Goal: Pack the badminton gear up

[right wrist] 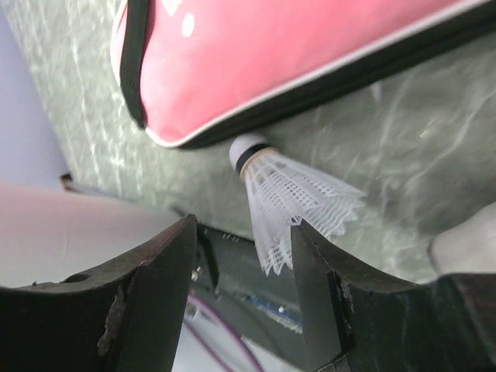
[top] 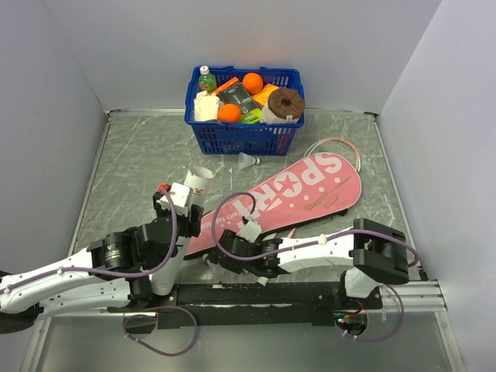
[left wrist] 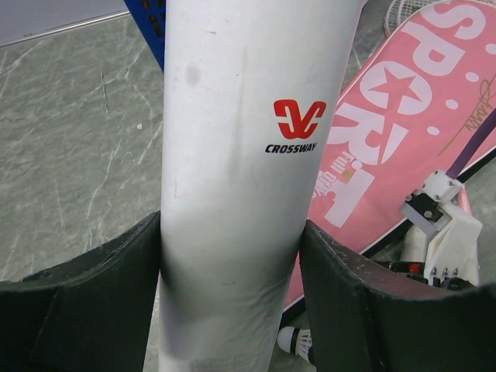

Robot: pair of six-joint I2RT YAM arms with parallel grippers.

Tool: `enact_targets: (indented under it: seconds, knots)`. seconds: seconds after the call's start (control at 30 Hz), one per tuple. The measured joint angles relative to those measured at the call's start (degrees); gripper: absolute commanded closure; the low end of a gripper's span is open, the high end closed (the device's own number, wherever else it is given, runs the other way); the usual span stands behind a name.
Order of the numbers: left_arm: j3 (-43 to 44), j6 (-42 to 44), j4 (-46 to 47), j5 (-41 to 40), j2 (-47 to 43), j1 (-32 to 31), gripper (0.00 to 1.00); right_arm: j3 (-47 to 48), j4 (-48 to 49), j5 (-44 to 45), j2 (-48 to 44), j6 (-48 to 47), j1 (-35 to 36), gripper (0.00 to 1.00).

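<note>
A long white tube (left wrist: 232, 155) marked CROSSWAY stands tilted, and my left gripper (left wrist: 231, 256) is shut on it, one jaw on each side. From above, the tube (top: 197, 180) rises by the left gripper (top: 178, 223). The pink SPORT cover (top: 298, 194) lies diagonally across the table, with a racket head (top: 341, 147) showing past its far end. One shuttlecock (right wrist: 294, 194) lies by the cover's narrow end (right wrist: 271, 62), its skirt against the right finger of my open right gripper (right wrist: 244, 240). A second shuttlecock (top: 248, 161) lies in front of the basket.
A blue plastic basket (top: 240, 138) of groceries stands at the back middle. Grey walls close in the table on the left, the back and the right. The arms' black base rail (top: 256, 294) runs along the near edge.
</note>
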Motion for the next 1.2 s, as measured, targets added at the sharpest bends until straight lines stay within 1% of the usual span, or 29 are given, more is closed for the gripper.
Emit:
enact_targets:
  seconds: [0.07, 0.17, 0.2, 0.27, 0.47, 0.5, 0.57, 0.67, 0.73, 0.8, 0.93, 1.03, 1.2]
  knots:
    - [0.0, 0.1, 0.3, 0.1, 0.5, 0.0, 0.99, 0.4, -1.5, 1.4, 0.0, -0.4, -0.4, 0.43]
    - [0.0, 0.2, 0.7, 0.1, 1.2, 0.0, 0.99, 0.5, -2.3, 2.3, 0.0, -1.2, -1.2, 0.47]
    - [0.0, 0.2, 0.8, 0.1, 1.4, 0.0, 0.99, 0.5, -2.4, 2.3, 0.0, -1.5, -1.6, 0.51]
    - [0.0, 0.3, 0.9, 0.1, 1.7, 0.0, 0.99, 0.5, -2.3, 2.6, 0.0, -2.1, -2.4, 0.53]
    - [0.0, 0.4, 1.5, 0.0, 2.9, 0.0, 0.99, 0.5, -0.4, 2.4, 0.3, -3.7, -4.4, 0.57]
    - [0.0, 0.4, 1.6, 0.0, 3.1, 0.0, 0.99, 0.5, 0.3, 2.1, 0.6, -4.0, -4.6, 0.6]
    - [0.0, 0.5, 1.8, 0.0, 3.4, 0.0, 0.99, -0.1, 2.5, 1.5, 1.2, -4.6, -5.0, 0.64]
    - [0.0, 0.6, 2.0, 0.0, 3.7, 0.0, 0.99, -1.2, 4.6, 0.2, 1.7, -5.4, -5.4, 0.73]
    - [0.0, 0.7, 2.0, 0.0, 3.7, 0.0, 0.99, -2.3, 6.1, -1.1, 1.7, -6.0, -5.7, 0.86]
    - [0.0, 0.7, 2.1, 0.0, 3.7, 0.0, 0.99, -3.2, 7.8, -2.2, 1.7, -6.7, -6.1, 1.0]
    - [0.0, 0.9, 2.1, 0.1, 3.8, 0.0, 0.99, -4.7, 9.6, -3.4, 1.5, -7.4, -6.4, 1.0]
    - [-0.1, 1.5, 2.6, 0.6, 3.8, 0.0, 0.99, -6.5, 9.3, -3.6, -0.9, -8.3, -6.6, 1.0]
    - [-0.4, 3.8, 4.6, 3.9, 4.9, 0.0, 0.99, -8.7, 3.6, -2.4, -11.4, -12.6, -6.7, 1.0]
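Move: The shuttlecock on the table lies about 4 cm ahead of the right fingers, 1 cm to their right and 3 cm below. The sport bag's middle is some 19 cm ahead and 18 cm right, and the nearest white grip about 13 cm right and 4 cm ahead. The tube leans roughly 8 cm left, 5 cm ahead and 12 cm higher. From the left hand, the shuttlecock is about 5 cm back, 4 cm right and 21 cm down. Slide the half-open right gripper about 4 cm forward to the shuttlecock, sink 1 to 2 cm while closing the fingers fully, and pinch its thin skirt near the cork end. Then raise it some 3.5 cm while drawing right. Keep the left grip on the tube and ease it about 3 cm right. ##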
